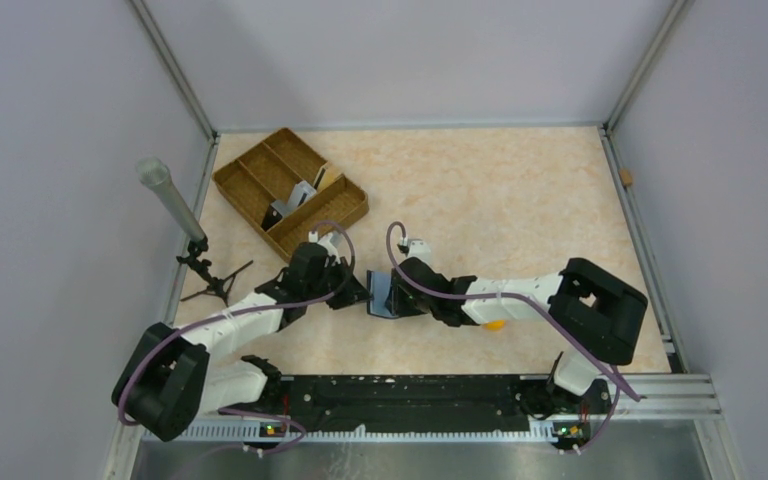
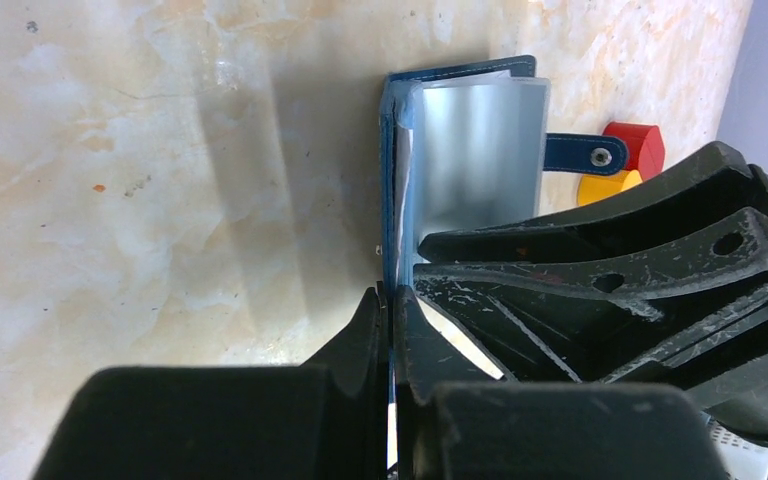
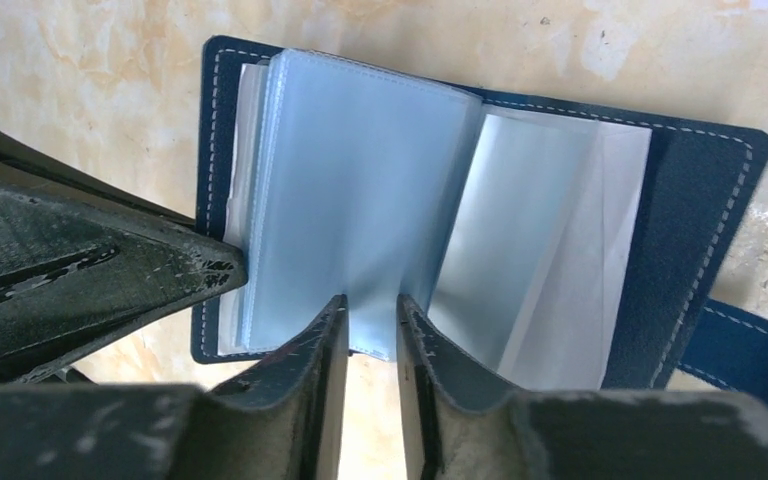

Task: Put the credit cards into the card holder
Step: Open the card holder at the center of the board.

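Observation:
The dark navy card holder (image 3: 705,200) is held up open over the table, its light blue-grey sleeves (image 3: 360,180) fanned up. My left gripper (image 2: 392,292) is shut on the thin edge of the holder's left cover (image 2: 390,170), seen end-on. My right gripper (image 3: 370,300) hovers at the sleeves' near edge with its jaws a narrow gap apart and nothing pinched between them. In the top view both grippers meet at the card holder (image 1: 380,296), left gripper (image 1: 358,292) beside right gripper (image 1: 400,290). Grey credit cards (image 1: 298,196) stand in the brown tray.
The brown woven divided tray (image 1: 250,190) sits at the back left. A grey cylinder on a small tripod (image 1: 170,195) stands by the left wall. Red (image 2: 640,145) and yellow (image 2: 605,187) round pieces lie just beyond the holder's snap tab (image 2: 585,153).

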You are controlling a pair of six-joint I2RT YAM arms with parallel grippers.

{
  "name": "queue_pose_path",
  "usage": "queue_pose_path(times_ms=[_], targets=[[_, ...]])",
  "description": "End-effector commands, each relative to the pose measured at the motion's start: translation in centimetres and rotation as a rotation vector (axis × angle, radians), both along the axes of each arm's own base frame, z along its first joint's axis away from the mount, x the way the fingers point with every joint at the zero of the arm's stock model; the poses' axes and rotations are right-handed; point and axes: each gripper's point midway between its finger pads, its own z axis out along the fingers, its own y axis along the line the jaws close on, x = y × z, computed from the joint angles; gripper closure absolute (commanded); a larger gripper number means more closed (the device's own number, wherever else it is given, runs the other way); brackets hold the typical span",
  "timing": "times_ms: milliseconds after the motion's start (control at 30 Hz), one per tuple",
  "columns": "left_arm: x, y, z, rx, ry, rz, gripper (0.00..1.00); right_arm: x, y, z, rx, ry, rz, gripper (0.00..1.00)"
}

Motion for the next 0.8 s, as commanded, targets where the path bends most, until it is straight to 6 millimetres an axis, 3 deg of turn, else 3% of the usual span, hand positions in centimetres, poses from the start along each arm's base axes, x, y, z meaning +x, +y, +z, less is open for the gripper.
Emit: queue_pose_path(times_ms=[0, 400, 767], targets=[[0.8, -0.5, 2.2, -0.049, -0.071, 0.012, 1.00, 0.7, 0.5, 2.5, 0.033, -0.065, 0.004, 0.72], [0.7, -0.2, 2.6, -0.042, -0.082, 0.016, 1.00, 0.3, 1.5, 6.9, 0.079, -0.178, 0.067, 0.55], [0.7, -0.2, 2.7, -0.042, -0.081, 0.016, 1.00, 0.0, 2.4, 5.9, 0.054, -0.163, 0.098, 0.55]])
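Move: The open card holder is aimed at: its middle is about 3 cm ahead of the right fingers, 1 cm left and 1 cm below them; the fingertips are over the near end of its clear sleeves. From the left hand, which already pinches the upright left cover, the middle is roughly 3 cm right, level fore and aft, and 3 cm lower. The yellow block lies some 20 cm right of the right hand and 2 cm nearer the base. The wicker tray's middle is about 15 cm left of the left hand and 20 cm ahead. The right hand backs off from the sleeves, rising straight up about 4 cm while its slightly parted fingers spread to a bit under half open, and the wrist tips up and turns a little counter-clockwise, so that it ends hovering open over the holder. Meanwhile the left hand keeps its closed pinch on the left cover's edge and lifts it about 1.5 cm, then holds nearly still there. ##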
